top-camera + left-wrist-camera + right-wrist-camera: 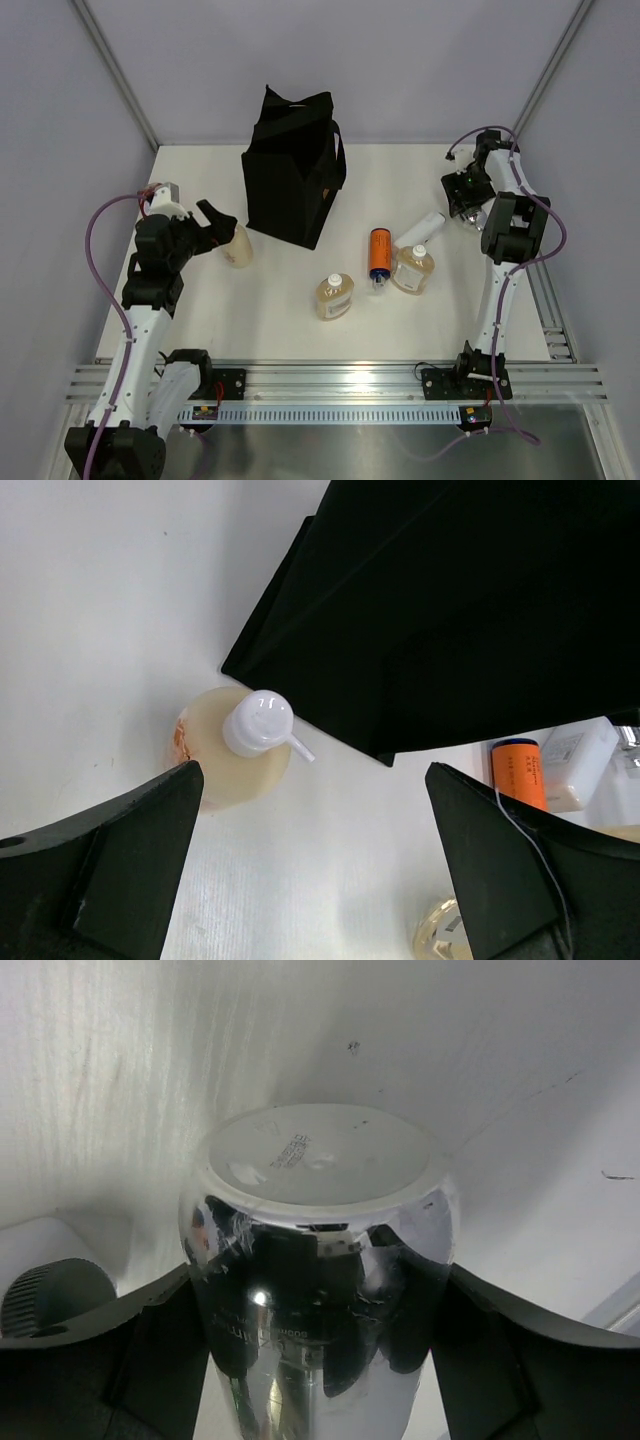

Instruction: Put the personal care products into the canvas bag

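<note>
The black canvas bag (290, 180) stands upright at the back of the table and fills the upper right of the left wrist view (450, 610). My left gripper (218, 222) hovers open (310, 870) just beside a squat amber bottle (238, 246) with a white cap (258, 722), next to the bag's left side. Two more amber bottles (335, 296) (413, 268), an orange cylinder bottle (379, 254) and a white tube (420, 230) lie mid-table. At the far right, my right gripper (466, 205) is shut on the shiny silver bottle (320, 1290), a finger on each side.
The orange bottle (520, 773) and white tube (580, 765) lie close together right of the bag. A metal rail (340, 380) runs along the near edge. Grey walls close in the table at the back and sides.
</note>
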Controlling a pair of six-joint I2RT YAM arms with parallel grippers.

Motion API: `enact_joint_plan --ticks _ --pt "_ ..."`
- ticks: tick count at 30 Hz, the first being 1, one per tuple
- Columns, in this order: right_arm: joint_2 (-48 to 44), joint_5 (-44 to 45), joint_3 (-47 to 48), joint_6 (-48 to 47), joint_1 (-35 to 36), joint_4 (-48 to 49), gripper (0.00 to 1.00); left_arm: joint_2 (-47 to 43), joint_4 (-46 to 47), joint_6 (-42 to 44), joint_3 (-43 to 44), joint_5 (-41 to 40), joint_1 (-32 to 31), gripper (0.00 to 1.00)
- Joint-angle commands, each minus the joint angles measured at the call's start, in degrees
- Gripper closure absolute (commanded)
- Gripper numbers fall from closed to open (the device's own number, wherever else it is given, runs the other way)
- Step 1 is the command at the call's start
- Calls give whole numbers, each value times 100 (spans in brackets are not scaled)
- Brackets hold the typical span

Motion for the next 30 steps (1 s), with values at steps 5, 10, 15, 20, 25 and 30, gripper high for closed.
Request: enact_joint_plan --ticks 5,10,15,20,25,30 --pt "-466 -2239 656 1117 -456 -472 99 27 759 -298 144 812 12 1" --pt "-967 -3574 489 1654 -492 -314 100 80 1321 -658 205 1480 3 1" --pt "-1283 -4910 287 2463 -474 80 100 431 2057 -1254 486 2534 12 1" --pt "-1741 -5659 -258 3069 -238 740 100 1081 1718 -1318 1486 3099 -434 1" --pt "-1944 -6126 495 3307 403 987 100 1337 1726 -1309 1752 3002 -717 1" --pt "-1576 -6065 1848 4500 1658 1721 100 1276 1630 -1318 1691 2862 -858 1"
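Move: The right hand is already closed on the silver bottle down at the table; the canvas bag stands some 50 cm to its left, about level with it, its middle 12 cm higher. The white bottle lies 15 cm left and 7 cm back, the orange bottle 28 cm left and 13 cm back. From the raised left hand the bag is about 16 cm ahead and 16 cm right, its middle 8 cm lower; the cream pump bottle is 6 cm ahead, 2 cm left and 16 cm below. Keeping its grip around the silver bottle, the right hand lifts it off the table and carries it left towards the bag, about 22 cm up and as far left, faster at the end, tilting so its fingers swing some 55 degrees from down to the left. The open left hand goes about 12 cm right and up towards the bag's upper edge, turning roughly 30 degrees clockwise. ##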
